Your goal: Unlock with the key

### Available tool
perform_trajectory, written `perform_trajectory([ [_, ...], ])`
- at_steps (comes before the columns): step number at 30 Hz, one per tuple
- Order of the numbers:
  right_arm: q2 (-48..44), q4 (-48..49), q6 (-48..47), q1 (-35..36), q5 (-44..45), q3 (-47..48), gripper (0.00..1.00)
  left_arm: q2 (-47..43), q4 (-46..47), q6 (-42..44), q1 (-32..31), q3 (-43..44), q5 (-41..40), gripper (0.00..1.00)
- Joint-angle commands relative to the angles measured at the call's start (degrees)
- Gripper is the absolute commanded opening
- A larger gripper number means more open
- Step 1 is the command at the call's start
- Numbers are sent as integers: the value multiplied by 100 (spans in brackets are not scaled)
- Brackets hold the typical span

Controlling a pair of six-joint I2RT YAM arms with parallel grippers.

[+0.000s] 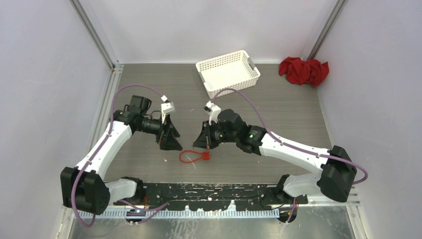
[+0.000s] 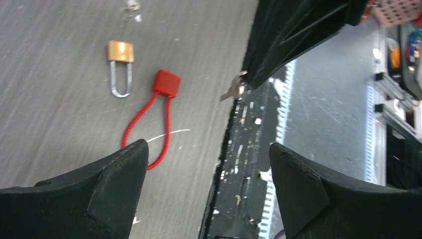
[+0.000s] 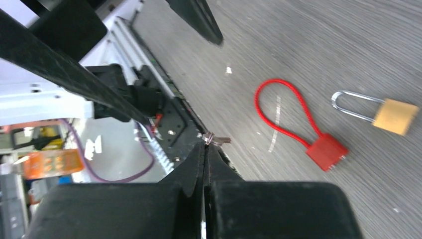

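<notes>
A small silver key (image 3: 219, 140) sticks out of the tips of my right gripper (image 3: 205, 147), which is shut on it. The left wrist view shows that key (image 2: 233, 89) hanging above the table's near edge. A brass padlock (image 2: 120, 52) with a steel shackle lies flat on the grey table, and the right wrist view shows the same padlock (image 3: 395, 116). Beside it lies a red cable lock (image 2: 166, 82) with its loop (image 1: 191, 156) toward the arms. My left gripper (image 2: 208, 149) hovers open and empty, facing the right gripper (image 1: 203, 141) from the left.
A white basket (image 1: 228, 72) stands at the back centre. A red cloth (image 1: 303, 70) lies in the back right corner. A black rail (image 1: 219, 191) runs along the near table edge. A small metal bit (image 2: 130, 10) lies beyond the padlock.
</notes>
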Motion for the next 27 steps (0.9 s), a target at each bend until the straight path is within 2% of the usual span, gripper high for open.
perform_trajectory([
  [1, 192, 838, 373, -124, -910, 441, 1, -28, -857, 806, -132, 398, 1043, 89],
  [5, 359, 1251, 709, -224, -1311, 521, 0, -17, -1188, 1262, -174, 423, 1447, 82],
  [9, 483, 1516, 933, -280, -1550, 534, 1, 0, -1462, 1645, -211, 510, 1403, 78],
  [14, 606, 1691, 1118, -345, -1866, 553, 1, 51, -1086, 1553, -212, 498, 1169, 69],
  [24, 809, 1825, 1275, -430, -2111, 807, 1, 210, -729, 1163, -314, 703, 1081, 67],
  [27, 919, 1787, 1309, -475, -2158, 936, 0, 150, -703, 875, -311, 839, 888, 58],
])
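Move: The right hand holds the key in its shut fingertips; the open left fingers it is brought to are about 7 cm to its left, 2 cm farther out and 1 cm higher. From the right hand, roughly 16 cm below, the padlock lies about 10 cm ahead and 2 cm right, the red cable lock 5 cm ahead and 2 cm left. From the left hand the key is some 7 cm right, 2 cm back and 1 cm lower. Right hand carries the held key up-left some 7 cm towards the left fingers, which back, rise and narrow. ##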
